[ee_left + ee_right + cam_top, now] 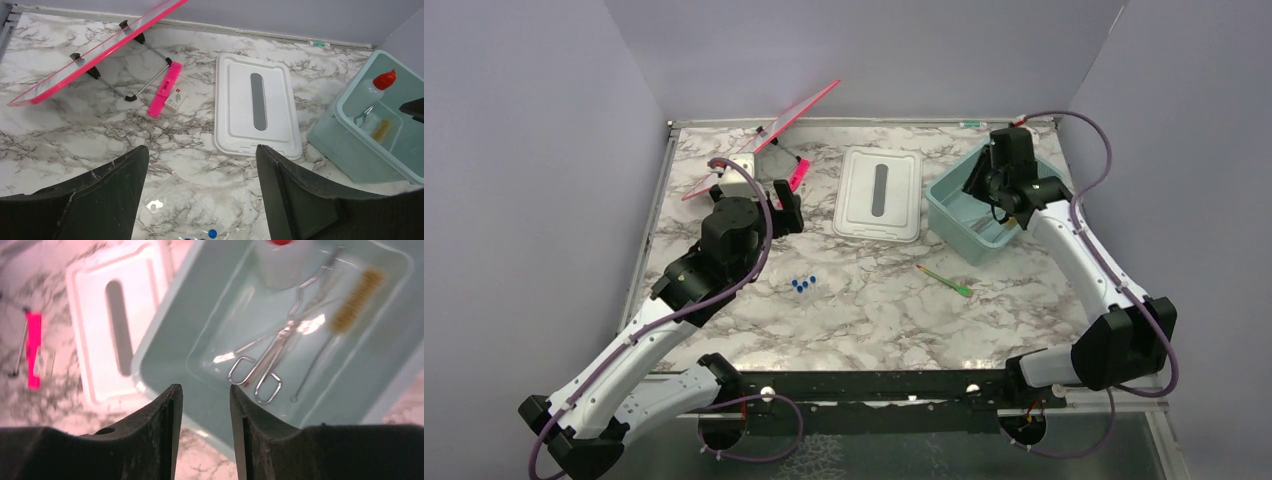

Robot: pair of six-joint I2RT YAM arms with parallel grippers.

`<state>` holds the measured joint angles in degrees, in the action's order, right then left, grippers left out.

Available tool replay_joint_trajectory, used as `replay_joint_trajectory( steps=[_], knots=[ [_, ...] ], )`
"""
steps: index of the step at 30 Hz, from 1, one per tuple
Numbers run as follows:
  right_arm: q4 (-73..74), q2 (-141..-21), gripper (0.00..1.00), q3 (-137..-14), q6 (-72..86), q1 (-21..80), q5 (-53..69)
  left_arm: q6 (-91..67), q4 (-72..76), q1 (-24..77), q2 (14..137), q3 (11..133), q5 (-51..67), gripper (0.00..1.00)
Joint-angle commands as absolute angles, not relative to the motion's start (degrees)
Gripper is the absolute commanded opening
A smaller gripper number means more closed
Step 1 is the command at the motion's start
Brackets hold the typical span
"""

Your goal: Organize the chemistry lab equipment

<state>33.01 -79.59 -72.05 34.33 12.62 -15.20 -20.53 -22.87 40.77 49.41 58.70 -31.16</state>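
In the teal tub (170, 330) lie a wire clamp (272, 352), a tan-bristled brush (357, 299) and the white squeeze bottle (282, 262). My right gripper (204, 389) hangs open over the tub's near wall, holding nothing. The left wrist view also shows the bottle (367, 92) with its red nozzle inside the tub. Blue-capped tubes (804, 286) lie in a clear bag mid-table. My left gripper (201, 150) is open above that bag (175, 200), its jaws wide apart. The green-tipped stick (946, 280) lies loose on the marble, right of the tubes.
A white rectangular lid (879, 193) lies flat between the arms, left of the tub (954, 195). A pink-edged folding stand (784, 125) leans at the back left, with a pink bar (164, 89) and a small card beside it. Grey walls close three sides.
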Motion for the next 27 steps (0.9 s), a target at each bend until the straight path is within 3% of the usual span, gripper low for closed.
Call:
replay_joint_trajectory(
  steps=[1, 10, 22, 27],
  knots=[
    [32.63, -79.18, 0.44, -74.23, 19.24, 20.12, -6.53, -20.33, -21.76, 40.76, 49.07, 59.33, -29.67, 0.81],
    [38.62, -84.38, 0.44, -74.75, -4.46, 40.42, -9.02, -12.89, -21.01, 40.77, 47.85, 61.42, -34.38, 0.82],
    [47.26, -97.84, 0.39, -67.77, -10.74, 41.4, -22.43, -11.93, -20.48, 40.78, 46.67, 61.07, -32.79, 0.82],
    [46.0, -100.15, 0.4, -66.68, -12.39, 41.4, -19.27, -12.05, -20.48, 40.77, 47.13, 61.03, -32.43, 0.83]
  ],
)
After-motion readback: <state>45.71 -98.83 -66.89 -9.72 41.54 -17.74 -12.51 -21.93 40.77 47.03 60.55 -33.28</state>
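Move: The coloured spoons that the empty right hand heads for lie about 13 cm back, 7 cm to its left and some 21 cm below. The green box is still under the right hand, its middle about 2 cm ahead, 3 cm to the right and 15 cm down. The white lid lies flat some 18 cm to the hand's left, 3 cm ahead and 21 cm down. From the left hand the spoons are about 3 cm back, 26 cm right and 32 cm below. Heading from over the green box to the coloured spoons, the right hand first sweeps level about 17 cm left while drawing back. It then sinks steeply, some 16 cm in all, easing about 7 cm back to the right and still drawing back. The wrist tips the half-open fingers steeply down and swings some 60 degrees counter-clockwise; nothing is touched yet. The left hand rises about 3 cm, shifting slightly left. ##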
